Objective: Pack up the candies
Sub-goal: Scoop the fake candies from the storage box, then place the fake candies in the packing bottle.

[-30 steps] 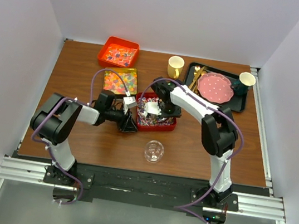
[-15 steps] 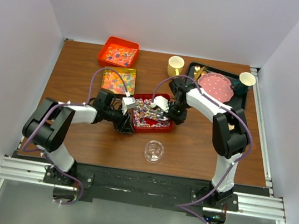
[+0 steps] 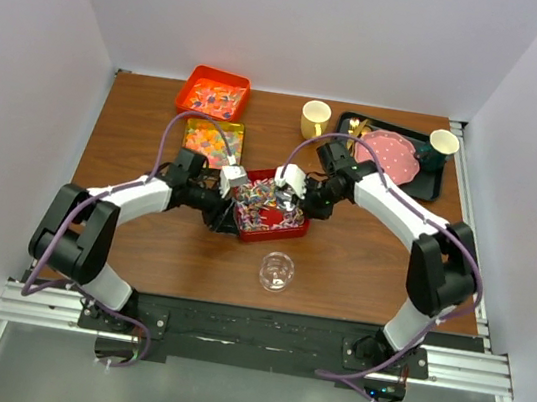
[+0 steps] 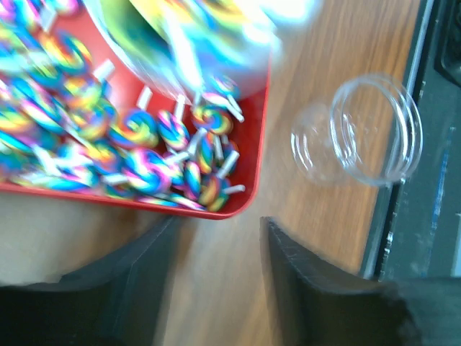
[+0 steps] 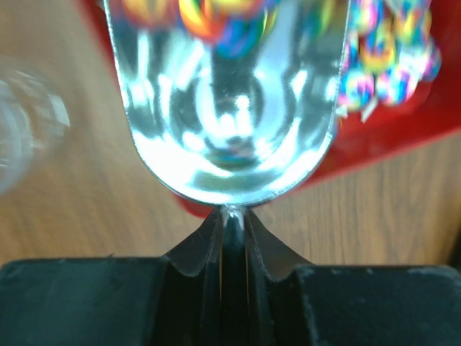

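Swirl-coloured wrapped candies (image 3: 269, 211) (image 4: 144, 137) (image 5: 389, 65) fill a red tray (image 3: 296, 233) (image 4: 248, 187) at mid-table. My right gripper (image 3: 301, 198) (image 5: 232, 216) is shut on the handle of a shiny metal scoop (image 3: 282, 201) (image 5: 227, 108) held over the tray, with a few candies showing at its far end. My left gripper (image 3: 229, 218) (image 4: 220, 227) stands open just off the tray's near left corner, only bare wood between its fingers. An open clear jar (image 3: 277, 271) (image 4: 371, 130) sits in front of the tray.
An orange tray (image 3: 214, 94) and a yellow tray (image 3: 214, 140) of other candies sit at the back left. A yellow mug (image 3: 314, 119), a black tray (image 3: 430, 190) with a pink dotted plate (image 3: 387, 156) and a cup (image 3: 443, 143) stand at the back right.
The right arm's elbow has swung out to the right while the scoop stayed over the red tray. The left jaws have widened, and the tray has shifted slightly left.
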`<state>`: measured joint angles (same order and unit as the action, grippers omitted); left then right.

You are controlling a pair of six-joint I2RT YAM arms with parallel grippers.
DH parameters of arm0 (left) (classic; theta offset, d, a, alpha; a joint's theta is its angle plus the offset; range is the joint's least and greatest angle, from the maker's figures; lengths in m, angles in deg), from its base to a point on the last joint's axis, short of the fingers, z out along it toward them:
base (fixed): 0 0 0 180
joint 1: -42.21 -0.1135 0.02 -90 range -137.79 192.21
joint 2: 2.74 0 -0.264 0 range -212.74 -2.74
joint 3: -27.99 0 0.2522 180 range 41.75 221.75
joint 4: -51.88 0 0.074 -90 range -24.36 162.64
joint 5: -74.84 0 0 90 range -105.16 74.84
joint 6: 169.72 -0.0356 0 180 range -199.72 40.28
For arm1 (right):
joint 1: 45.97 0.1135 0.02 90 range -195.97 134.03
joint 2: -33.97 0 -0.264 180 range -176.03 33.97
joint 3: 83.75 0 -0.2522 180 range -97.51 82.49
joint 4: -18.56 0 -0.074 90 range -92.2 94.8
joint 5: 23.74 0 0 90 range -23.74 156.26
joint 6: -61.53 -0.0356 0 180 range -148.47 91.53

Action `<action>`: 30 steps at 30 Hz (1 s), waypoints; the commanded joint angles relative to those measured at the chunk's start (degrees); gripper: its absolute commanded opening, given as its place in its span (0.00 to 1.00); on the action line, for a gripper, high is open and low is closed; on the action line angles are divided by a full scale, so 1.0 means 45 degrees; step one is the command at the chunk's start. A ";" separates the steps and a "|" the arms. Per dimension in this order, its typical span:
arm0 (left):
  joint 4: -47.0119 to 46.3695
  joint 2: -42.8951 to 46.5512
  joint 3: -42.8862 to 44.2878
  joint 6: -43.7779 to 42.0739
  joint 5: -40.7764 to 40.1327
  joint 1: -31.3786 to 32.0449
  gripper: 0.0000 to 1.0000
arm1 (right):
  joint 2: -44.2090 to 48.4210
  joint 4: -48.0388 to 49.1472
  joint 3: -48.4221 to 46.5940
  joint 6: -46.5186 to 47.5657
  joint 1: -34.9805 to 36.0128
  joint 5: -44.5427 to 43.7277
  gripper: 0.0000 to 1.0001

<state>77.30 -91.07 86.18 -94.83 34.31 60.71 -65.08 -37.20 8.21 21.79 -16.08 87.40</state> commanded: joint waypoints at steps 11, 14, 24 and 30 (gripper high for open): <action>0.2779 0.2344 0.0949 -0.1427 -0.1248 -0.0262 0.83 | 0.4079 -0.3087 0.0960 0.2286 0.0428 0.0028 0.00; 0.2470 0.2968 0.0364 -0.0843 -0.1189 -0.0927 1.00 | 0.4392 -0.3927 0.0863 0.2948 0.0486 -0.0557 0.00; 0.0945 0.2872 0.1845 0.2303 -1.0500 -0.2549 1.00 | 0.4217 -0.6174 0.0237 0.4124 0.3298 -0.5066 0.00; 0.0962 0.2950 0.2081 0.2284 -1.0588 -0.2666 1.00 | 0.3086 -0.6877 -0.0696 0.3676 0.3787 -0.6885 0.00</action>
<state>82.70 -78.50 93.34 -86.27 -9.27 49.08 -48.51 -65.00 10.30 38.66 0.49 64.45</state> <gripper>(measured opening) 0.997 0.151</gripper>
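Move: The clear round storage box for the scooped candies stands about 17 cm back and 7 cm to the left of the scoop-holding right hand, roughly 6 cm lower. The red candy box is level with that hand, some 11 cm to its left and 6 cm below. From the left hand, the storage box is 12 cm back and 14 cm right, the red box about 5 cm ahead and 11 cm right, and the star-candy tin 17 cm ahead and 7 cm left, all a few centimetres lower. The loaded scoop, kept in the right fingers, is lifted some 6 cm clear of the red box, carried back about 10 cm and somewhat right, and turned counter-clockwise over the storage box as the fingers tip to point straight down. The left hand rises away from the red box's left side, opens wide, then swings left and forward towards the star-candy tin, turning counter-clockwise. ##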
